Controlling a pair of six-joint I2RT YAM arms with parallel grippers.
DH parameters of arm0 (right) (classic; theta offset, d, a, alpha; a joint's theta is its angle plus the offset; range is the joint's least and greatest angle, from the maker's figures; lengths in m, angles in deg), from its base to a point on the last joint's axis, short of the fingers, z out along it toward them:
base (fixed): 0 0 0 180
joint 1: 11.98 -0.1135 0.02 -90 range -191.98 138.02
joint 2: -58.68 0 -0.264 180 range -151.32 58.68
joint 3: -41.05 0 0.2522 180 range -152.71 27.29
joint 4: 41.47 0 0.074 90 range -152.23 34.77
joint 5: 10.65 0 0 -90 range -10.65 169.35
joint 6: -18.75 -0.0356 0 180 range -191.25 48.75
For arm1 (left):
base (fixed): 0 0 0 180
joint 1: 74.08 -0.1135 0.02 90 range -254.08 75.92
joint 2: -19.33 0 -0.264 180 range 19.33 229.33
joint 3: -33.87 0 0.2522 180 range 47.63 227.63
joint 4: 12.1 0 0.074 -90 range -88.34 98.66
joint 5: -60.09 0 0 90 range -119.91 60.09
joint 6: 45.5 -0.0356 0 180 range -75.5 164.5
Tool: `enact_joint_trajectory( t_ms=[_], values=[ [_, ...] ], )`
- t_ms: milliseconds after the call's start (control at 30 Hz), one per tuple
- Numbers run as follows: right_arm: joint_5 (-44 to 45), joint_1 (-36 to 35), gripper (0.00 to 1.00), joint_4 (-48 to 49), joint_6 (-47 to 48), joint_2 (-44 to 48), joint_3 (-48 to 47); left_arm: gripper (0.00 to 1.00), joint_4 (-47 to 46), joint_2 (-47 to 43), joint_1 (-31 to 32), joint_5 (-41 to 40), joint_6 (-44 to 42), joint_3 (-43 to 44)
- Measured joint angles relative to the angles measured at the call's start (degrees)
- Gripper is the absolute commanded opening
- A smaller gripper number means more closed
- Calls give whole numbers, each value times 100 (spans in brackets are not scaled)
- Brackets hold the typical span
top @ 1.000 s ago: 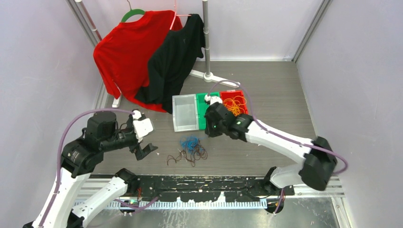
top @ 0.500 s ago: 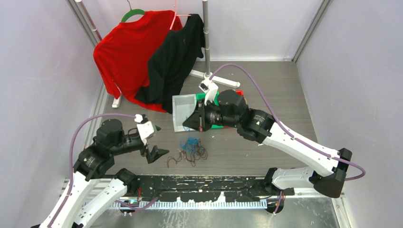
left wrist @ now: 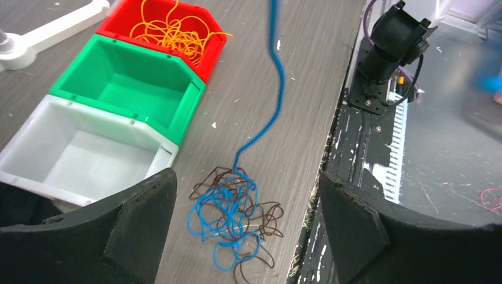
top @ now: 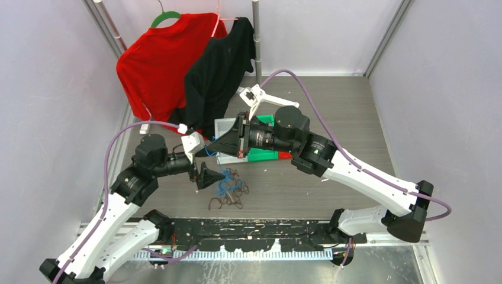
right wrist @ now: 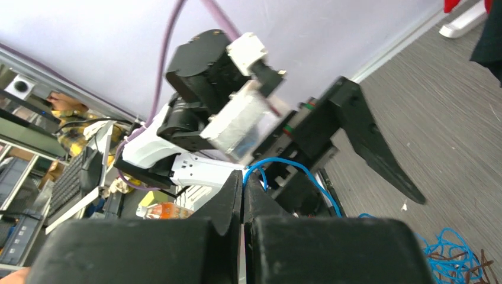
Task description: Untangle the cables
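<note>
A tangle of blue cable [left wrist: 228, 207] and dark brown cable [left wrist: 269, 212] lies on the wood floor [top: 228, 188]. One blue strand [left wrist: 273, 112] rises out of the pile to my right gripper [right wrist: 243, 188], which is shut on the blue cable [right wrist: 283, 163] and hangs beyond the pile's far side. My left gripper [left wrist: 245, 231] stands open high above the floor, to the left of the tangle, touching nothing [top: 205, 170]. The yellow-orange cable [left wrist: 171, 29] lies in the red bin [left wrist: 207, 56].
An empty green bin [left wrist: 189, 103] and an empty white bin [left wrist: 163, 157] stand beside the red one. The right arm covers most of the bins from above. A clothes rack with a red shirt [top: 157, 65] and a black shirt [top: 219, 71] stands behind. A black rail [top: 254, 228] runs along the near edge.
My right gripper swung left from the bins and rose, with a blue strand now stretched up from the pile. The left gripper moved right toward the tangle.
</note>
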Motion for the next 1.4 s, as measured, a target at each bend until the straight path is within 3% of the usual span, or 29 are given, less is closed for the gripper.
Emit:
enact_joint_trajectory(
  t_ms=[167,300,400,433,533,600,633,733,933,1067,1400],
  values=[
    [-105,-42,1,269,-15,-52,-55,59,-459,323,0,295,579,-33],
    [-203,-61,1,417,-13,-114,-109,32,-643,376,0,378,876,-33],
    [-247,-61,4,470,-9,-116,-109,3,-715,330,0,367,962,-35],
    [-254,-61,6,483,-4,-116,-109,0,-721,302,0,372,984,-35],
    [-260,-61,18,516,68,-83,-44,0,-713,212,0,398,964,-26],
    [-260,-61,45,549,155,24,140,0,-581,205,0,459,903,61],
    [-254,-61,51,542,258,149,328,0,-503,214,0,487,839,136],
    [-188,-61,61,457,538,527,813,0,-247,223,0,546,667,448],
    [103,-61,74,249,1589,1545,1895,0,380,313,0,651,59,1270],
    [238,-61,77,343,2149,1834,2455,0,680,455,0,688,-236,1816],
    [372,-245,81,1510,2765,656,2551,0,1025,684,0,802,-361,2492]
  ],
)
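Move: Hanging from the closed right fingers, the blue cable's strand passes about 2 cm to the right of the open left fingers and level with them, 1 cm or so farther out; from the right hand that spot is roughly 13 cm below and 1 cm to the right. The blue and brown cable pile lies about 25 cm below the left hand, some 3 cm ahead and 4 cm to its right. The white bin is about 20 cm ahead of that hand and 2 cm to its right, down on the table. Reaching barely 2 cm right, the left hand shuts on the blue strand while the right hand, easing up 2 cm, still holds it. The right fingers then open and let go; that hand sinks about 14 cm towards the pile, swinging right and back left, rolling some 25 degrees. The left hand keeps its pinch and lifts about 12 cm, easing slightly back. ##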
